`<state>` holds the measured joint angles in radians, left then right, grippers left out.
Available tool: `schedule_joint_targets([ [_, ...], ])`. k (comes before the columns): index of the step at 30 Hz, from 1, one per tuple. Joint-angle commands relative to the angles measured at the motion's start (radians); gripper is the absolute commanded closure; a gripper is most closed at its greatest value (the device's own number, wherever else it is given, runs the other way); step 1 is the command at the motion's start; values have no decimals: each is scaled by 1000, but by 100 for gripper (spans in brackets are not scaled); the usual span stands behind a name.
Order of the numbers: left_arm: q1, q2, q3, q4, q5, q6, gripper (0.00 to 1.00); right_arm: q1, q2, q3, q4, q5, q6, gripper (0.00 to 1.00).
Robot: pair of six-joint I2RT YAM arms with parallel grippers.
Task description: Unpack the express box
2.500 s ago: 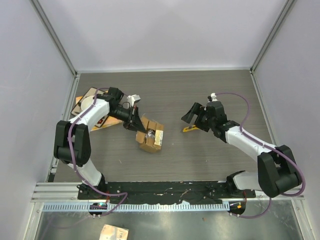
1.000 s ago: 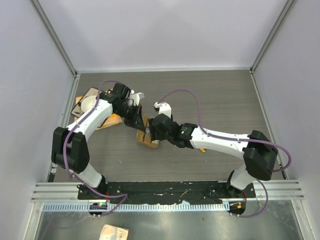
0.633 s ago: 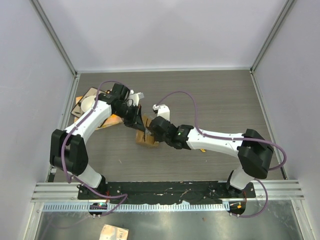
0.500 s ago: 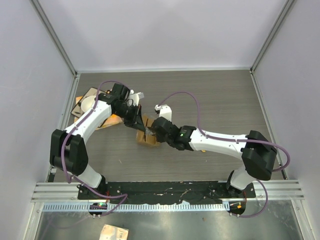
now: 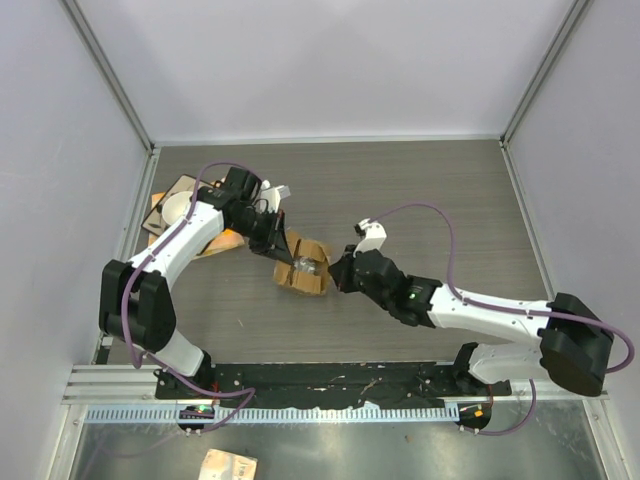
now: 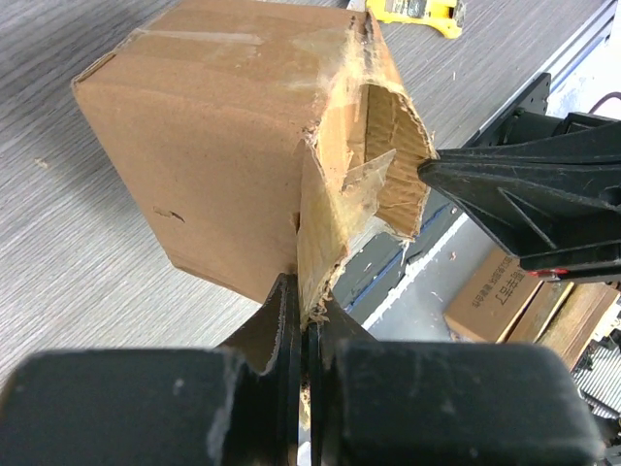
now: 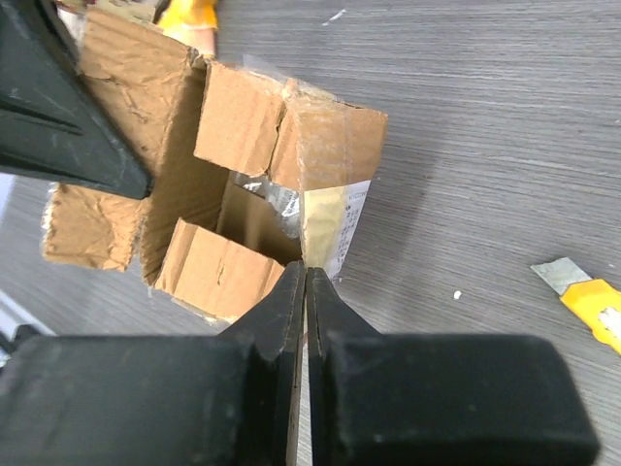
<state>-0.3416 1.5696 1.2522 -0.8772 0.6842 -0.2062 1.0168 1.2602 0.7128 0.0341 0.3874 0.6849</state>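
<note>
The express box (image 5: pixel 299 281) sits mid-table with its top flaps spread open. In the left wrist view it (image 6: pixel 204 126) is a brown carton with torn tape. My left gripper (image 5: pixel 286 257) (image 6: pixel 307 297) is shut on the ragged edge of its left flap. My right gripper (image 5: pixel 334 272) (image 7: pixel 306 273) is shut on the opposite flap (image 7: pixel 330 194), the one bearing yellow tape and a strip of white label. Clear crinkled wrapping (image 7: pixel 282 200) shows inside the box. The right gripper's black fingers (image 6: pixel 524 194) appear beyond the box in the left wrist view.
A yellow utility knife (image 7: pixel 587 296) (image 6: pixel 419 10) lies on the table just right of the box. A flat brown-and-orange card with a white cup (image 5: pixel 176 207) lies at the far left. Grey walls and metal rails enclose the table.
My right gripper has moved left to the box and shut on the labelled flap. The left gripper has kept its grip.
</note>
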Motion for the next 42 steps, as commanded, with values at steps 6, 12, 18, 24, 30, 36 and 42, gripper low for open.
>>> schedule_joint_targets([
  [6, 4, -31, 1, -11, 6, 7, 100, -34, -153, -240, 404, -91, 110, 96],
  [12, 4, -28, 1, -29, 38, 22, 100, -55, -192, -347, 449, -91, 177, 99],
  [18, 4, -25, 4, -68, 74, 62, 100, -118, -246, -547, 702, -111, 332, 99],
  [24, 0, -10, 44, -161, 138, 155, 100, -123, -231, -521, 711, -154, 315, 99],
  [30, -42, -63, 84, -197, 102, 237, 100, -124, -231, -336, 508, -213, 136, 75],
  [36, -99, -95, 70, -141, -46, 211, 100, -101, -245, -38, 180, -148, -93, 49],
  [42, -114, -117, 46, -82, -173, 162, 100, 7, -220, 134, 64, -128, -284, 33],
])
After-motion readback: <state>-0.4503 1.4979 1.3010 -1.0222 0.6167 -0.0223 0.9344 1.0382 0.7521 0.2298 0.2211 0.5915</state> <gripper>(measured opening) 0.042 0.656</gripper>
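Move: The label-side flap of the express box is between the right fingertips, right at the hand point. The box's middle lies about 5 cm to this hand's left, 1 cm ahead and some 4 cm below. The yellow cutter is about 13 cm to the right hand's right, 3 cm back and 10 cm lower. From the left hand, which still grips the opposite flap, the label-side flap is roughly 8 cm to the right, 2 cm back and 1 cm below. The box's label-side flap, already pinched by the right fingers, is drawn back and to the right by about 4 cm while that hand rolls some 30 degrees, its left side rising; then the fingers open, let go and climb about 14 cm clear. The left hand keeps its flap pinched, easing back about 4 cm and slightly up while swinging clockwise. ##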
